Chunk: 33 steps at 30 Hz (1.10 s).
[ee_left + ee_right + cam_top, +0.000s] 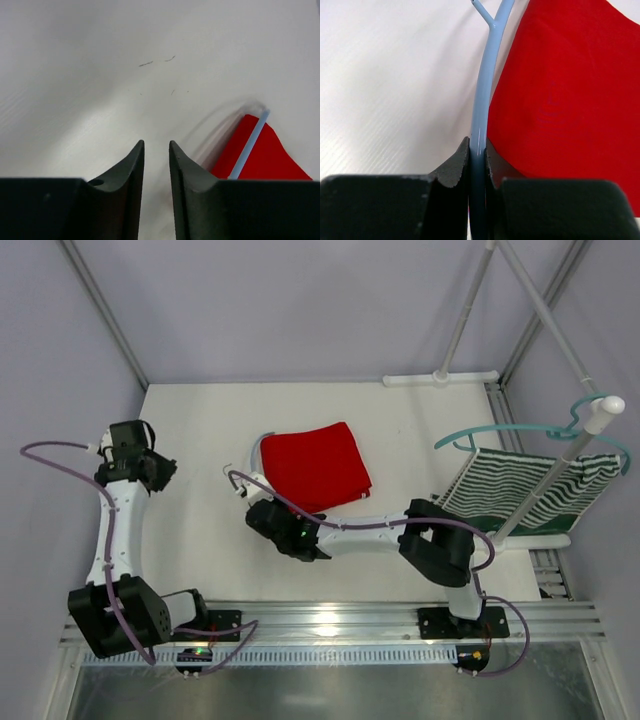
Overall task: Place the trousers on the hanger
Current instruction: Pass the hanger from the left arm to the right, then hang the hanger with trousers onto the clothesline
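Observation:
The red trousers (318,466) lie folded on the middle of the white table. Along their left edge lies the pale blue hanger (256,452). My right gripper (258,508) reaches in from the right and is shut on the hanger's thin bar. In the right wrist view the hanger (483,100) runs up from between the jaws of that gripper (477,148), with the trousers (565,100) just to its right. My left gripper (160,470) is off at the table's left side. In its wrist view that gripper (156,146) is narrowly open over bare table, the trousers (267,157) and the hanger (249,149) to its right.
A darker teal hanger (520,430) carrying a green-and-white striped garment (525,490) hangs on a white rack pole (560,465) at the right. A white tube (440,378) lies along the table's back edge. Grey walls close in the left and far sides.

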Each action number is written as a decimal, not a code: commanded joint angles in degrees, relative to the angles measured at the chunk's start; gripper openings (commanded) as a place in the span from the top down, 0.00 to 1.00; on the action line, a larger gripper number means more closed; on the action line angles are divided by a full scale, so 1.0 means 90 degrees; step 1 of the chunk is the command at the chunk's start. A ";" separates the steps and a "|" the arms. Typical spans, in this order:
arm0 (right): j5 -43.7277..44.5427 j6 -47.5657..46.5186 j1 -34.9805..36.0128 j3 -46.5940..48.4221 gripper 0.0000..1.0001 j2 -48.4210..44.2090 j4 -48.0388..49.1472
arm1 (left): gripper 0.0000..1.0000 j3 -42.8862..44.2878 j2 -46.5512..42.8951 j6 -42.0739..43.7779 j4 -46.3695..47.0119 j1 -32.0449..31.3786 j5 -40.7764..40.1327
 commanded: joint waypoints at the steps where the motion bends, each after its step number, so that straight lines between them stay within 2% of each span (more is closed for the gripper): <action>1: 0.0138 0.0293 -0.0108 0.0016 0.96 -0.0501 0.0406 | 0.76 -0.0880 -0.0193 -0.0380 0.0837 0.0218 0.0920; 2: 0.0090 0.0323 -0.0118 0.0026 0.96 -0.0520 0.0406 | 0.86 -0.1105 -0.0174 -0.0458 0.1033 0.0218 0.1463; 4: 0.0070 0.0381 -0.0147 0.0075 0.96 -0.0540 0.0396 | 1.00 -0.1660 0.0020 -0.0673 0.1551 0.0179 0.1916; 5: 0.0060 0.0401 -0.0167 0.0085 0.96 -0.0579 0.0377 | 0.99 -0.1876 0.0060 -0.0751 0.1784 0.0150 0.2353; 9: 0.0002 0.0557 -0.0245 0.0104 0.96 -0.0725 0.0318 | 0.99 -0.2736 0.0285 -0.0995 0.2761 -0.0064 0.2747; 12: 0.0011 0.0665 -0.0304 0.0094 0.96 -0.0823 0.0270 | 1.00 -0.3177 0.0829 -0.1424 0.3630 -0.0708 0.3020; 16: -0.0018 0.0762 -0.0343 0.0036 0.96 -0.0989 0.0299 | 1.00 -0.3304 0.1756 -0.1942 0.4917 -0.1742 0.3323; 19: -0.0018 0.0831 -0.0353 0.0026 0.96 -0.1106 0.0299 | 1.00 -0.3285 0.2275 -0.2255 0.5545 -0.2153 0.3568; 25: -0.0135 0.0908 -0.0411 -0.0110 0.96 -0.1486 0.0406 | 0.99 -0.3275 0.2619 -0.2694 0.7009 -0.2419 0.3880; 27: -0.0184 0.0967 -0.0460 -0.0266 0.96 -0.1643 0.0474 | 1.00 -0.3188 0.2463 -0.2841 0.7303 -0.2516 0.3832; 33: -0.0233 0.1065 -0.0694 -0.0617 0.96 -0.2141 0.0572 | 0.99 -0.2358 0.2268 -0.2754 0.6963 -0.2955 0.3705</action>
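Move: For the left hand, the blue hanger at the trousers' left edge lies about 20 cm to the right, nearly level in reach and some 12 cm below; the red trousers' middle is about 31 cm right, 2 cm ahead and 16 cm lower. The right hand already grips the hanger, whose middle is about 7 cm ahead, 2 cm left and slightly lower; the trousers' middle is some 8 cm ahead, 11 cm right and 6 cm below. The left hand closes its empty, partly open fingers early on and swoops right about 25 cm and down nearly 18 to the hanger and the trousers' left edge, rolling some 40 degrees left side down and turning clockwise, then comes up 4–5 cm while edging forward, with its shut tips reaching in under the hanger. The right hand keeps its pinch on the hanger and raises it roughly 6–7 cm, easing right about 3 cm late in the lift. ##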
